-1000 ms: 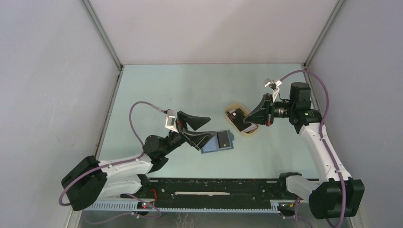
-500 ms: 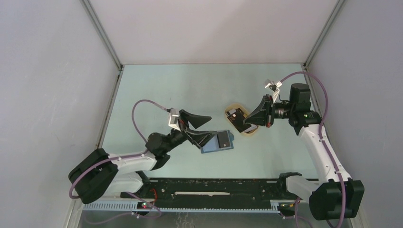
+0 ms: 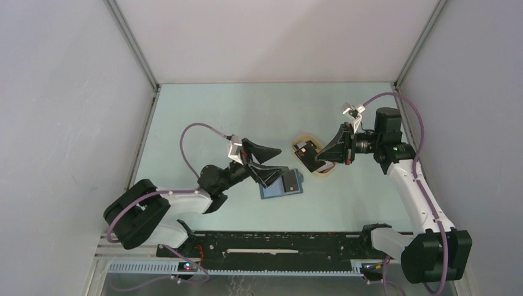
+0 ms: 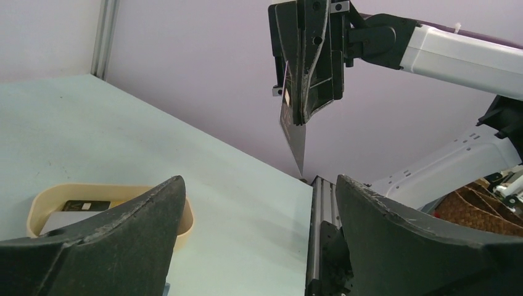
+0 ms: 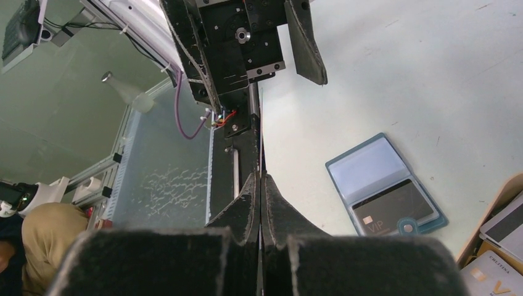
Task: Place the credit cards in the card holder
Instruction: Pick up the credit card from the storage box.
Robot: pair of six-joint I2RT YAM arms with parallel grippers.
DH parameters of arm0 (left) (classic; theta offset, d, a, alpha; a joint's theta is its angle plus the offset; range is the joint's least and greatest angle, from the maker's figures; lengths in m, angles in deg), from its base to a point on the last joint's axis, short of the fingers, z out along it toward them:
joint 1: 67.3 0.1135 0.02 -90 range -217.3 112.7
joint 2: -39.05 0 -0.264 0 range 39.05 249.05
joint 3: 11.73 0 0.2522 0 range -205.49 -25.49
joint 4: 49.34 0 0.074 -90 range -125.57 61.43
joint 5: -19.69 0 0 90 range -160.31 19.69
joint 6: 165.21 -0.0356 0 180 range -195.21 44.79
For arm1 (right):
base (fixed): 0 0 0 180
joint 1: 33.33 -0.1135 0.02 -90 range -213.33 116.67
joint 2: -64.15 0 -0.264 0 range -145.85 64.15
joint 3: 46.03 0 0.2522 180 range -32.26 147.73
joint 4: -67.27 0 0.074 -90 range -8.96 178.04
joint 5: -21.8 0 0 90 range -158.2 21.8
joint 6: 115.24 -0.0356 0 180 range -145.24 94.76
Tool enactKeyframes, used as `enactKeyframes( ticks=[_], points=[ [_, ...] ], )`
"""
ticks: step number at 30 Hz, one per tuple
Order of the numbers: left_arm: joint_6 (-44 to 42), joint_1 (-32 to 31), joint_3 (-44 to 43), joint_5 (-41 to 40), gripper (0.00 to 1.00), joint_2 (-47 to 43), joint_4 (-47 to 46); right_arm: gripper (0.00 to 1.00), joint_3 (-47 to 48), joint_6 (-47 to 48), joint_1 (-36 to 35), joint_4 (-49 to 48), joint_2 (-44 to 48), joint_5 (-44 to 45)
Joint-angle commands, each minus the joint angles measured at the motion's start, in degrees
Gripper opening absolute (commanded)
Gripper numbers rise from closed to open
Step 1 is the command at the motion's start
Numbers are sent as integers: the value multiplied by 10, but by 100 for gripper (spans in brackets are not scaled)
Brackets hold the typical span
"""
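Observation:
The teal-blue card holder (image 3: 277, 190) lies open on the table, a black card (image 5: 391, 206) tucked in one of its pockets (image 5: 373, 165). My left gripper (image 3: 266, 164) hovers over the holder's left part, jaws wide open with nothing between them; it also shows as (image 4: 259, 182). My right gripper (image 3: 323, 159) hangs above the beige tray (image 3: 325, 174), shut on a dark credit card (image 4: 295, 132) that hangs edge-on from its fingers (image 4: 308, 74). In the right wrist view that card (image 5: 261, 123) is a thin line between the closed pads (image 5: 247, 206).
More cards lie in the beige tray (image 4: 34, 206): a dark one (image 3: 303, 147) and lighter ones (image 5: 504, 223). A black rail (image 3: 277, 243) runs along the near table edge. Grey walls enclose the table on three sides.
The left arm has reached forward and right, bringing its open gripper closer over the card holder. The right gripper with its card has barely shifted.

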State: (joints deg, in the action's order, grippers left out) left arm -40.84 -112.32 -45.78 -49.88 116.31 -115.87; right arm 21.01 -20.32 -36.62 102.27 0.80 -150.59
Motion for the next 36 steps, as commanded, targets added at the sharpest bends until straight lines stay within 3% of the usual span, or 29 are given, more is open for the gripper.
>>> enactKeyframes(
  ticks=[1,17,22,25,27,28,29,32,36],
  points=[
    [10,3,-48,20,93,25,-65,0,-1,-12,-13,-28,-4,7],
    [99,-14,-119,21,71,110,-67,0,-1,-26,-40,-41,-35,18],
    [98,-16,-130,33,41,117,-66,0,0,-23,-46,-38,-45,23],
    [97,-15,-137,47,5,128,-67,0,0,-20,-51,-36,-50,25],
    [97,-14,-138,59,0,132,-66,0,-1,-13,-53,-33,-52,26],
    [95,-12,-135,61,0,131,-66,6,-1,-6,-56,-29,-51,29],
    [98,-5,-128,68,0,129,-66,20,6,22,-58,-2,-52,35],
    [128,28,-113,126,0,119,-64,50,75,187,-70,168,-60,91],
    [161,59,-111,222,0,112,-45,65,92,262,-79,232,-62,95]
  ],
)
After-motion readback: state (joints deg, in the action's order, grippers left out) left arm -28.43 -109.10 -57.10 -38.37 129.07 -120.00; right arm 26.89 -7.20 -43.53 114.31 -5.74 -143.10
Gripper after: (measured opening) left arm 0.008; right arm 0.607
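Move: My right hand already holds the black credit card, whose middle sticks out some 3 cm to its left. From my open left hand the card is about 8 cm to the right, roughly 1 cm ahead and 2 cm higher; that left gripper lies some 11 cm left of my right hand, level fore and aft, 2 cm lower. The storage box is about 14 cm ahead of and 14 cm right of my left hand; the card holder is 2 cm ahead, straight below, both some 20 cm down. I reach my left hand about 4 cm right towards the card, easing slightly forward and up, and shut it on the card's near edge. My right hand meanwhile brings the card some 2 cm left and 2 cm down, then opens its fingers to let go. At the last my left hand draws back about 1 cm to the left, having turned some 10 degrees clockwise. ##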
